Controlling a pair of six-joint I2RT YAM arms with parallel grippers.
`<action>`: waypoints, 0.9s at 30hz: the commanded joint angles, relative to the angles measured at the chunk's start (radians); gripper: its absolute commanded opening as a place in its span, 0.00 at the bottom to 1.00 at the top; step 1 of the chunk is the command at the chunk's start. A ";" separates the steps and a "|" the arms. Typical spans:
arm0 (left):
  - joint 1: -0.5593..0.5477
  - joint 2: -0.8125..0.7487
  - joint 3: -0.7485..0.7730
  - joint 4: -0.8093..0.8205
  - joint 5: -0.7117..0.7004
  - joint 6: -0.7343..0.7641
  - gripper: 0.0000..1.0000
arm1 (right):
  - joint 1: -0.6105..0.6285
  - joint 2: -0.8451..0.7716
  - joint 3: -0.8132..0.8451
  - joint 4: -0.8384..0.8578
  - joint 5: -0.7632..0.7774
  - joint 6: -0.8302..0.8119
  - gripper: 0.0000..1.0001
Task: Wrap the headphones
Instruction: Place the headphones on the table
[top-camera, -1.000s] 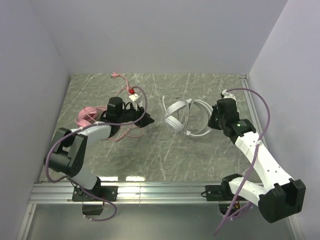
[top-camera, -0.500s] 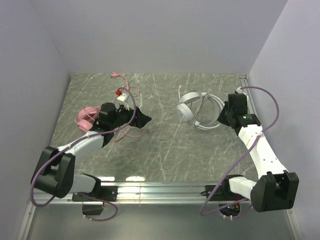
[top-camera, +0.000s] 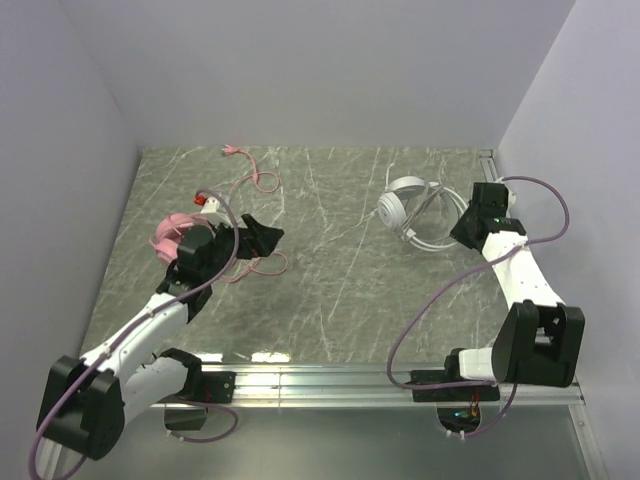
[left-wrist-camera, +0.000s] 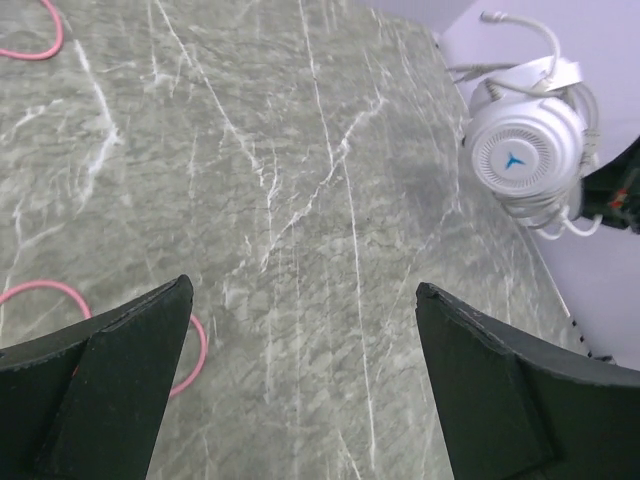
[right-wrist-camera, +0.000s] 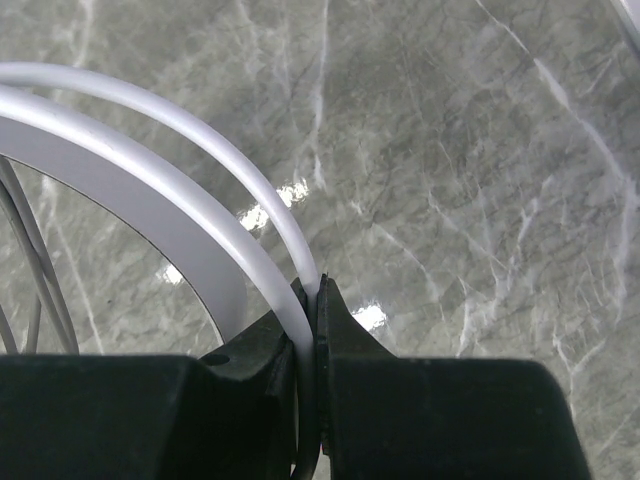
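Observation:
The pink headphones (top-camera: 172, 231) lie at the left of the table, half hidden behind my left arm. Their pink cord (top-camera: 262, 266) loops beside them and trails off to the back left. My left gripper (top-camera: 262, 235) hovers just right of them, open and holding nothing. In the left wrist view this gripper (left-wrist-camera: 303, 290) frames bare table, with a pink cord loop (left-wrist-camera: 192, 352) by the left finger. The white headphones (top-camera: 405, 206) sit at the far right. My right gripper (top-camera: 460, 228) is shut on their thin white headband (right-wrist-camera: 150, 180), which is pinched at the jaw tips (right-wrist-camera: 315, 290).
A grey marble-patterned table (top-camera: 330, 290) is walled on three sides, with a metal rail (top-camera: 320, 378) along the near edge. The white headphones hang from my right gripper near the right wall. More pink cord (left-wrist-camera: 30, 48) curls at the far left.
The left gripper opened wide and drew back a little to the left, still close to the pink cord. The right gripper carried the white headphones through the air toward the far right.

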 joint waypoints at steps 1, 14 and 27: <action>0.002 -0.077 -0.052 0.006 -0.084 -0.082 0.99 | -0.014 0.032 0.078 0.111 -0.006 0.046 0.00; 0.002 -0.277 -0.181 -0.034 -0.313 -0.260 0.99 | -0.108 0.230 0.119 0.170 0.006 0.088 0.00; 0.002 -0.286 -0.185 -0.059 -0.315 -0.257 0.99 | -0.143 0.362 0.128 0.210 0.070 0.122 0.00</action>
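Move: The right hand already holds the white headphones by the headband, their ear cups about 13 cm to its left, 6 cm ahead and near its height. The bare table spot for them lies roughly 6 cm ahead of this hand, 2 cm left and 12 cm below; the table's side rail is some 15 cm to its right, level with it, 13 cm down. From the left hand that spot is about 37 cm right, 8 cm ahead and 18 cm below. Still pinching the headband, the right hand sinks about 8 cm tableward and rightward; the open left swings leftward. ##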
